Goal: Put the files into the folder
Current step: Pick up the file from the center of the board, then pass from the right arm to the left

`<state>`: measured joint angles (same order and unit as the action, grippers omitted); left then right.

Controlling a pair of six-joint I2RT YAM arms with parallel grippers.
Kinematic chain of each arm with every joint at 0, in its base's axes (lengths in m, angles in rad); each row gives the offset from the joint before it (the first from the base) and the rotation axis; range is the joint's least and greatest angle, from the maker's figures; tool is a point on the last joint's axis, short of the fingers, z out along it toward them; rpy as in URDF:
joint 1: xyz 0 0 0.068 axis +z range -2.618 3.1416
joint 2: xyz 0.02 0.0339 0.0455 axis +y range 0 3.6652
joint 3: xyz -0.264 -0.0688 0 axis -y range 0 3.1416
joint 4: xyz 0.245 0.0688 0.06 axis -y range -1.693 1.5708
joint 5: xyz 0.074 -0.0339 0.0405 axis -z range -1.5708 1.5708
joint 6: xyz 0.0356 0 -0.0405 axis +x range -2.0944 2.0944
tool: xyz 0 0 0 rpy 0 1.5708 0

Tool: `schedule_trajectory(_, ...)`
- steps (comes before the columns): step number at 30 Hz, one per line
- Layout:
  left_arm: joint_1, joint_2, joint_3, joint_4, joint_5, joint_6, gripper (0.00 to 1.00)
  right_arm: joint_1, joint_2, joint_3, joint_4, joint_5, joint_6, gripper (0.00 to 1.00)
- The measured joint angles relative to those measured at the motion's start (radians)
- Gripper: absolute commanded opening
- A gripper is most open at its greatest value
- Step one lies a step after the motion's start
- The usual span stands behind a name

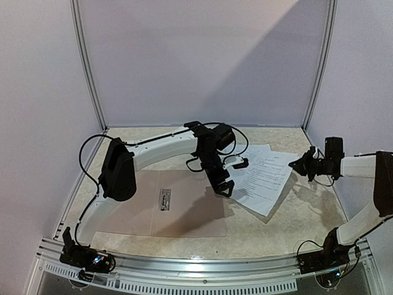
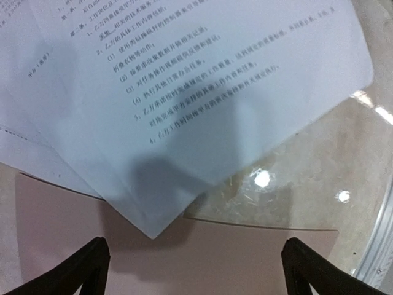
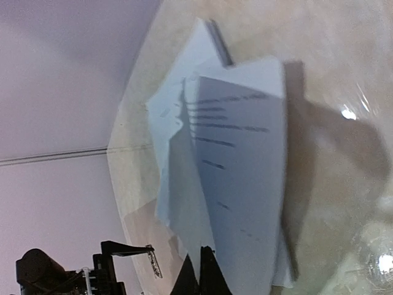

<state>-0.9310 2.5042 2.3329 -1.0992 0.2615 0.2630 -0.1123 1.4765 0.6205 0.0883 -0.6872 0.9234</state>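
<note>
The files (image 1: pixel 265 178) are a fanned stack of white printed sheets on the table's right half, filling the top of the left wrist view (image 2: pixel 202 80). The taupe folder (image 1: pixel 184 206) lies open and flat left of them, its metal clip (image 1: pixel 164 200) near the middle. My left gripper (image 1: pixel 222 184) hangs open over the folder's right edge (image 2: pixel 80 233), just short of the stack's near corner; nothing sits between its fingers (image 2: pixel 196 276). My right gripper (image 1: pixel 305 165) is shut on the right edge of the files (image 3: pixel 239 160), with a sheet pinched between its closed fingertips (image 3: pixel 199 275) and raised.
A clear glossy plastic sheet (image 2: pixel 276 196) lies over the marble-patterned table (image 1: pixel 307 215) beside the folder. An aluminium rail (image 1: pixel 202 267) runs along the near edge. White walls (image 1: pixel 202 55) close in the back and sides. The left arm (image 3: pixel 61 270) shows beyond the folder.
</note>
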Motion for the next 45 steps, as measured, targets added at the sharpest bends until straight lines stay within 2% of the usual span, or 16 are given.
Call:
schedule_trajectory(4,0.018,-0.076,0.012,-0.046,0.055,0.026,1.00,0.004,-0.112,0.212,-0.284,0.006,-0.175,0.00)
schedule_trajectory(8,0.069,-0.196,0.021,-0.078,0.116,0.039,1.00,0.058,-0.161,0.439,-0.565,0.035,-0.367,0.00)
schedule_trajectory(12,0.165,-0.312,0.034,-0.112,0.180,0.043,1.00,0.236,-0.163,0.678,-0.822,0.085,-0.543,0.00)
schedule_trajectory(15,0.256,-0.373,0.038,-0.154,0.238,0.061,1.00,0.414,-0.153,0.852,-0.928,0.106,-0.649,0.00)
schedule_trajectory(19,0.360,-0.440,0.011,-0.190,0.295,0.109,1.00,0.637,-0.136,1.001,-0.947,0.099,-0.751,0.00)
schedule_trajectory(26,0.441,-0.666,-0.150,-0.224,0.306,0.217,1.00,0.857,0.019,1.212,-0.931,0.065,-0.851,0.00)
schedule_trajectory(31,0.511,-0.937,-0.343,-0.225,0.317,0.291,1.00,0.930,0.119,1.263,-0.890,0.034,-0.884,0.00)
schedule_trajectory(34,0.604,-1.085,-0.483,-0.223,0.365,0.328,1.00,0.948,0.141,1.255,-0.842,0.004,-0.889,0.00)
schedule_trajectory(40,0.789,-1.183,-0.729,-0.109,0.589,0.301,0.98,0.953,0.141,1.217,-0.697,-0.085,-0.885,0.00)
schedule_trajectory(45,0.800,-1.160,-0.836,-0.019,0.774,0.207,0.98,0.964,0.145,1.212,-0.589,-0.123,-0.876,0.00)
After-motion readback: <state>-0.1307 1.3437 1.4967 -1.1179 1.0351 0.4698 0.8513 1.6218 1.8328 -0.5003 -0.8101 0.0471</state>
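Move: The right hand already pinches the file's right-hand edge, with the sheet's middle about 12 cm to its left, 4 cm back and 5 cm below. The open folder it heads over is centred some 49 cm left, 13 cm back and 8 cm lower; the remaining papers lie about 15 cm left, level ahead, 7 cm down. From the open left hand, the file's middle is about 14 cm right, 7 cm forward and slightly lower; the folder's is 24 cm left and 2 cm back. Keeping the file's edge pinched, the right hand peels it off the papers and sweeps it about 35 cm up, as far left and some 15 cm back towards the folder, rolling until its fingers point left. The left hand, empty and wide open, rises and goes left nearly 30 cm each, bowing forward and then back, while its fingers swing from downward to point right at the raised sheet. ##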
